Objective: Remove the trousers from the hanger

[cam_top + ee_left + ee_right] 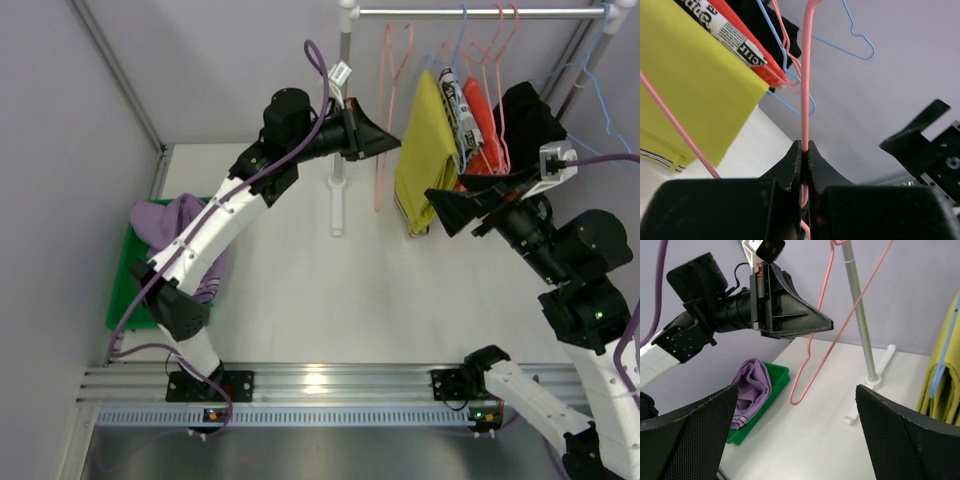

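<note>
The thin pink hanger [379, 185] hangs bare beside the rack pole, with nothing draped on it. My left gripper [378, 142] is shut on its wire; in the left wrist view the black jaws [804, 147] pinch the pink hanger [805, 90], which runs straight up out of them. The lilac trousers [175, 222] lie bunched in a green tray [125, 285] at the table's left edge. My right gripper [442, 210] stands open and holds nothing, to the right of the hanger. Its wrist view shows the hanger [816, 375], the trousers [752, 387] in the tray [782, 375] and its own open gripper [797, 440].
A grey rack pole [340, 120] with a white foot stands mid-table. On the rail hang a mustard-yellow garment [425, 150], a red-orange one [480, 125], a black one [530, 120] and light blue wire hangers [600, 80]. The right arm is close below them.
</note>
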Motion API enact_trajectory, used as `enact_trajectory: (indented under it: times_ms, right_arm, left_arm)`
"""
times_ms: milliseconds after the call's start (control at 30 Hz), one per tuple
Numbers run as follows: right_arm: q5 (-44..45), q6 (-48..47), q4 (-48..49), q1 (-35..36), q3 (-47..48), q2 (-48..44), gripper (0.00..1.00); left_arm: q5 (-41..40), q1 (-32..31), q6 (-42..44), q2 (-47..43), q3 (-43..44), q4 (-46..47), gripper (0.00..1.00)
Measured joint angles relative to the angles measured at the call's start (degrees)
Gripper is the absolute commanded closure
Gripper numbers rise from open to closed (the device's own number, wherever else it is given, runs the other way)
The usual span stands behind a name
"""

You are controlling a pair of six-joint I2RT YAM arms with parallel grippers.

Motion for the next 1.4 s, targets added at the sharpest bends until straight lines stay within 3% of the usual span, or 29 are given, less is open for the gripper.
enact_trajectory:
  times_ms: [200, 533, 833, 1400]
  right_arm:
    - [1.2, -0.4, -1.0, -3.5, 0.0, -1.7, 0.00]
    - [1.5, 2.1, -1.2, -6.2, 0.0, -2.0, 0.01]
    - [1.3, 2.7, -1.2, -6.8, 0.0, -2.0, 0.01]
    - [0.7, 3.7, -1.3, -7.3, -0.2, -0.2, 0.01]
  left_arm:
    - [-4.1, 0.7, -0.2, 11.6, 14.4, 0.5, 1.00]
    - [-4.2, 4.0, -2.7, 24.1, 23.4, 7.7, 1.00]
    - [-4.1, 6.8, -3.3, 29.2, 26.5, 9.7, 1.00]
    - [-4.8, 9.2, -4.5, 29.4, 26.4, 10.6, 1.00]
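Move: The pink hanger is already in my left hand, and the bare rail spot I am taking it to is about 19 cm ahead, roughly level left to right and some 13 cm above. The rail's left post stands about 19 cm ahead and 10 cm to the left. The green trousers hang roughly 18 cm ahead, 14 cm to the right and 12 cm lower. From my right hand, that rail spot is about 33 cm ahead, 14 cm left, 12 cm up. With my left fingers still shut on the empty hanger, I carry it about 18 cm forward to the rail between the post and the green trousers, veering slightly right and sinking a few centimetres, then easing back left to bring its hook over the bar while my hand turns some 15 degrees counter-clockwise. My empty right hand, fingers open, draws off about 3 cm to the right and then nearly stops. ##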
